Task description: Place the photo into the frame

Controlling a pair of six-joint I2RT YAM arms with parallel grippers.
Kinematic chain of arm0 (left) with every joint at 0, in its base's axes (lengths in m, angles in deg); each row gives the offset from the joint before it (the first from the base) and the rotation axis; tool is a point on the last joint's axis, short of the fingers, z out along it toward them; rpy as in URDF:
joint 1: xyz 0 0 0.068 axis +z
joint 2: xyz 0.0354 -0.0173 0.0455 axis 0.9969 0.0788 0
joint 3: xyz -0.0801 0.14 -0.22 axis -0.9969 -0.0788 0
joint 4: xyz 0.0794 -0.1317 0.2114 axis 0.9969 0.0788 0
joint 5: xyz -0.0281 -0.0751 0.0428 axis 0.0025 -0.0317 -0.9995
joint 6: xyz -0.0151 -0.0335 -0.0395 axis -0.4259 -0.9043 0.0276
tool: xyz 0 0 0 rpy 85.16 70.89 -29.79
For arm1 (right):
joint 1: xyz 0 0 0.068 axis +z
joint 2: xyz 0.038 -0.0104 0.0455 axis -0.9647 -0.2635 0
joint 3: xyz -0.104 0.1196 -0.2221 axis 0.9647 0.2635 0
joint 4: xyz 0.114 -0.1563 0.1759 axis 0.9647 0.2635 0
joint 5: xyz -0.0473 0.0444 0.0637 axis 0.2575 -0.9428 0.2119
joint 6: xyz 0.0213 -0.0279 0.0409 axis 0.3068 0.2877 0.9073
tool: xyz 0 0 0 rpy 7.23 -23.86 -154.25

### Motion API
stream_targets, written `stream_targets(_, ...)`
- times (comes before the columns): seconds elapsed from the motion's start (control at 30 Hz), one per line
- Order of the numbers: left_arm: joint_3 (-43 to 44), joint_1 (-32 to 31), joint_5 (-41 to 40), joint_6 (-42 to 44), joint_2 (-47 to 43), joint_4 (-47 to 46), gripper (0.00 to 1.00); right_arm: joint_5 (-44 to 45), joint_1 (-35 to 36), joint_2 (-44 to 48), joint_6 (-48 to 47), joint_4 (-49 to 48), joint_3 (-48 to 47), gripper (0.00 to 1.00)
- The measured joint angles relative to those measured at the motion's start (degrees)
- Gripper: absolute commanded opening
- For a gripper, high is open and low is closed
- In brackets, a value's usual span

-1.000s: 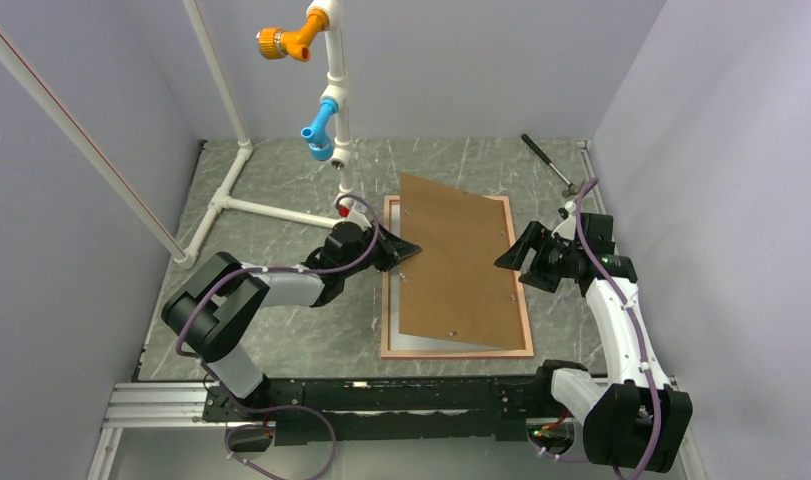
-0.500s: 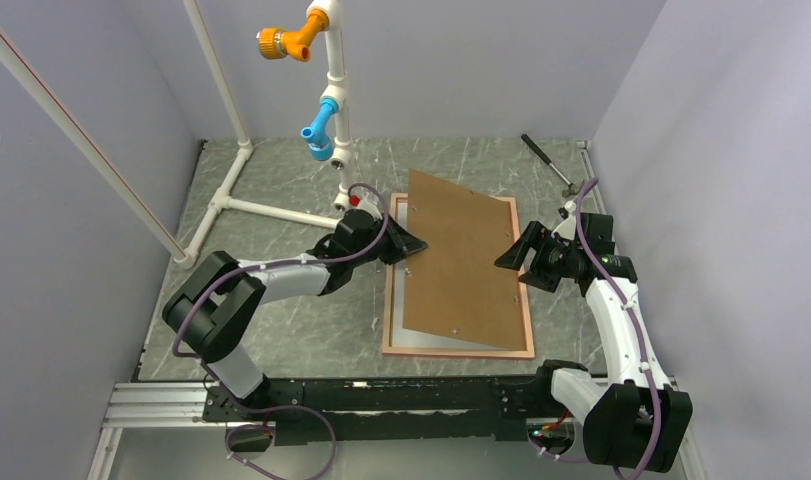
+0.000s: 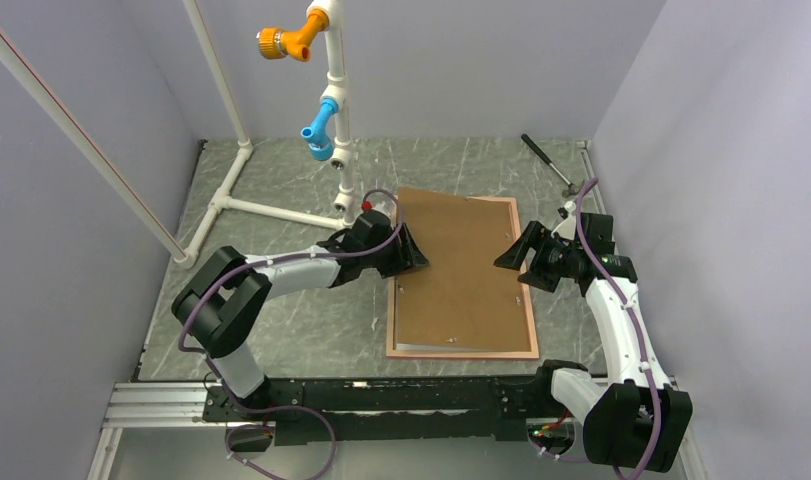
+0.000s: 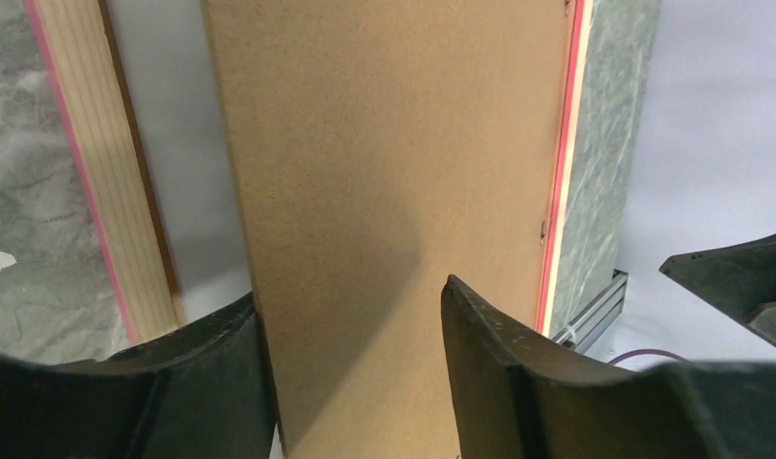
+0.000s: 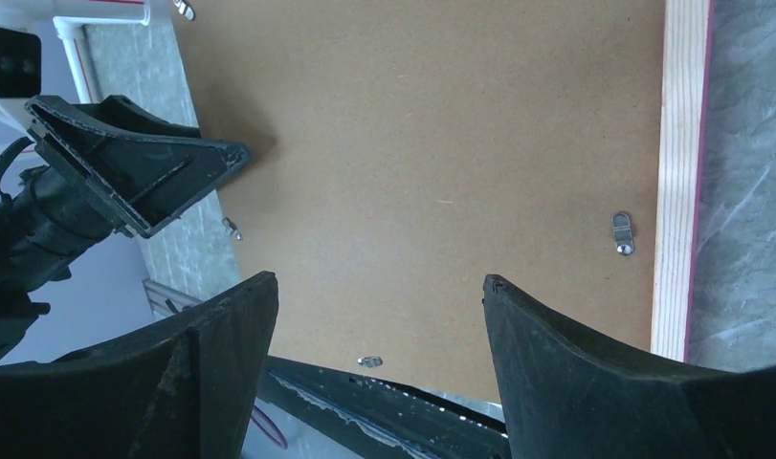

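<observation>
The frame (image 3: 461, 354) lies back-up on the table, its pale wood rim (image 4: 97, 172) edged in pink. A brown hardboard panel (image 3: 461, 270) rests almost flat in it, slightly skewed. Beside the panel a white strip of the photo (image 4: 183, 163) shows, and another thin strip (image 3: 451, 346) shows at the frame's near end; its picture side is hidden. My left gripper (image 3: 406, 250) hovers open at the panel's left edge, with one finger above the board (image 4: 393, 143) and the other just outside its edge. My right gripper (image 3: 511, 258) hangs open over the panel's right side (image 5: 441, 124), holding nothing.
A white pipe stand (image 3: 336, 110) with orange and blue fittings rises just behind the left gripper. A dark-handled tool (image 3: 551, 160) lies at the back right. A metal turn clip (image 5: 623, 232) sits on the panel by the frame rim (image 5: 680, 143). Walls close both sides.
My left gripper has opened and let go of the hardboard panel. The panel's raised left edge has dropped from a tilt to lie nearly flat in the frame. The right arm has not moved.
</observation>
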Motion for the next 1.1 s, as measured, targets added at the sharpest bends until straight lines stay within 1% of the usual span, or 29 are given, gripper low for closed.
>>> stream_targets(0.17, 3.7, -0.7, -0.9, 2.8, 1.1, 4.8, 0.66, -0.5, 0.0, 0.0, 0.0, -0.3, 0.2, 0.80)
stream_targets(0.37, 9.5, -1.7, -2.3, 5.8, 4.6, 11.6, 0.71, -0.8, 0.0, 0.0, 0.0, -0.4, 0.5, 0.80)
stream_targets(0.57, 15.0, -3.6, -5.2, 8.4, 7.0, 18.8, 0.83, -0.8, 0.0, 0.0, 0.0, -0.5, 0.5, 0.80)
stream_targets(0.7, 17.9, -4.8, -8.0, 9.7, 7.2, 24.1, 0.85, -1.0, 0.0, 0.0, 0.0, -0.6, 0.6, 0.80)
stream_targets(1.1, 23.9, -6.7, -14.0, 12.1, 11.2, 33.5, 0.86, -1.0, 0.0, 0.0, 0.1, -1.1, 1.5, 0.80)
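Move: The backing board leans loosely in the frame, its left edge propped up close to the left fingers; its middle lies about 9 cm right, 2 cm back and 4 cm below that hand. The frame's left bar is some 4 cm left of the hand, 2 cm back and 5 cm below, and the foot of the white pipe stand 14 cm left and 8 cm ahead. From the right hand, the board's middle is 12 cm left, 2 cm ahead and 11 cm down. The left hand opens wider, tips its fingers some 25 degrees downward and sinks about 2.5 cm over the board's left side. ##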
